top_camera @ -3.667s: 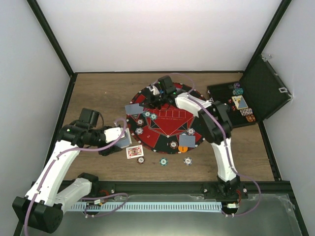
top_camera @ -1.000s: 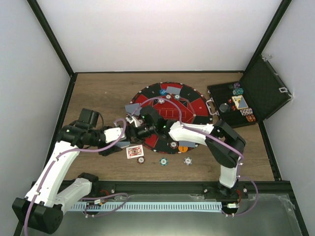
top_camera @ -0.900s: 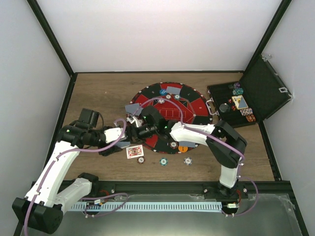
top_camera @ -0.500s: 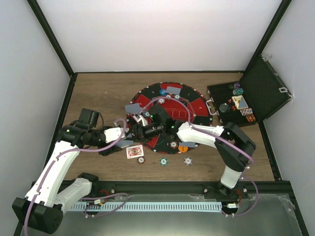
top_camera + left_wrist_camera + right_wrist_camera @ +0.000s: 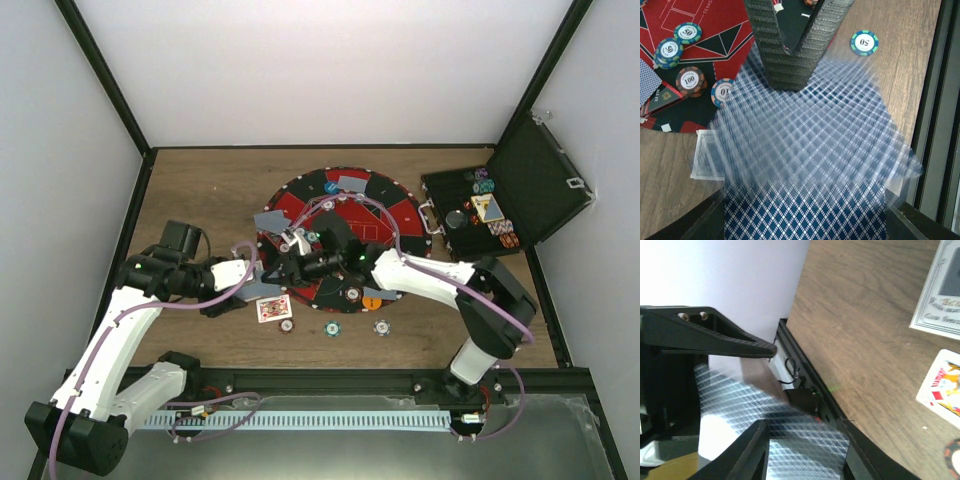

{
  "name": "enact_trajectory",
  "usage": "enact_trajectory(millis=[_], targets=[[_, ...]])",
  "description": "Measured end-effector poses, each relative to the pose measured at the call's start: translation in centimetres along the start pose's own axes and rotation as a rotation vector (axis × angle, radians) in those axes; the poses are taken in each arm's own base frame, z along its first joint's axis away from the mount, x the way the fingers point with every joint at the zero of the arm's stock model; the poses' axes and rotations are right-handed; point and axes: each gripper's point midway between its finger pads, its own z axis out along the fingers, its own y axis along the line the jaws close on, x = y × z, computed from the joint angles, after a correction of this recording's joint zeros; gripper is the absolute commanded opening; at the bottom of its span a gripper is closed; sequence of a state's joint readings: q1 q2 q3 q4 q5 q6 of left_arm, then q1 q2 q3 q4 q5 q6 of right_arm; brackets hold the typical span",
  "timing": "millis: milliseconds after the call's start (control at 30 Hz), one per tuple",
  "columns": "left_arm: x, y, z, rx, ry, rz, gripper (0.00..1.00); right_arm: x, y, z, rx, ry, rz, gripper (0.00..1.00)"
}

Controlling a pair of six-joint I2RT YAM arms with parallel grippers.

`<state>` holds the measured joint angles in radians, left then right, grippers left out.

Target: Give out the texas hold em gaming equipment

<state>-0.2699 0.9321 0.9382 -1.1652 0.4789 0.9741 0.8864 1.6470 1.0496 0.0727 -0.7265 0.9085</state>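
My left gripper (image 5: 256,281) is shut on a deck of blue-backed cards (image 5: 805,215) just off the left edge of the round red and black felt mat (image 5: 400,215). My right gripper (image 5: 283,266) reaches across the mat to that deck. In the left wrist view its fingers (image 5: 790,55) are closing on the top card (image 5: 810,130), which is blurred. The same card (image 5: 805,440) lies between the jaws in the right wrist view. Face-down cards (image 5: 270,219) and chips (image 5: 352,293) lie on the mat. A face-up king (image 5: 273,308) lies on the table.
Three chips (image 5: 331,327) lie on the wood in front of the mat. The open black case (image 5: 520,190) with chips and cards stands at the right. A face-down card (image 5: 707,161) lies beside the mat. The black rail (image 5: 330,380) runs along the near edge.
My right gripper has come from the mat's far side to the deck in my left gripper. Over the last second it has drawn slightly right, with the top card sliding. The left arm is still.
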Motion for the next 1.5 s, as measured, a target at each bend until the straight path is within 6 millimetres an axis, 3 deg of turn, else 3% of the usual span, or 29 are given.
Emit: enact_trajectory(millis=[267,467,733,900,1067,1333,1500], targets=[[-0.1,-0.1,0.0,0.002,-0.005,0.001,0.04,0.0,0.2,-2.0,0.009,-0.051,0.036,0.06],[-0.1,-0.1,0.0,0.001,-0.006,0.001,0.04,-0.5,2.4,-4.5,-0.049,-0.111,0.019,0.01],[-0.1,-0.1,0.0,0.001,-0.005,0.002,0.04,-3.4,1.0,-8.8,-0.044,-0.215,0.053,0.01],[-0.1,-0.1,0.0,0.001,-0.005,0.002,0.04,-7.5,-2.6,-14.1,0.010,-0.343,0.093,0.01],[-0.1,-0.1,0.0,0.001,-0.005,0.001,0.04,-13.4,-7.7,-18.2,0.093,-0.444,0.138,0.01],[-0.1,-0.1,-0.1,0.003,-0.004,0.002,0.04,-21.1,-16.3,-19.2,0.194,-0.478,0.204,0.01],[0.0,-0.2,-0.1,0.005,-0.002,0.000,0.04,-24.8,-20.7,-19.5,0.238,-0.502,0.234,0.01]])
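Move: The card sliding off the top of the deck lies right at the right fingertips, its middle about 2 cm left, 2 cm back and 2 cm below. On the table some 15 cm down are the face-up card, 2 cm back and 1 cm left, and, at the mat's far edge, the far card, about 32 cm ahead and 20 cm right, with the blue button 6 cm left of that card. From the left hand, the sliding card's middle is some 5 cm right, 1 cm back. Shut the right fingers on the loose card and draw it clear of the deck, rightward and up about 5 cm. Then sweep it forward and right across the mat, some 32 cm out overall, turning the hand about 35 degrees clockwise, and sink towards the far card beside the blue button. Keep the left gripper still, holding the deck. ##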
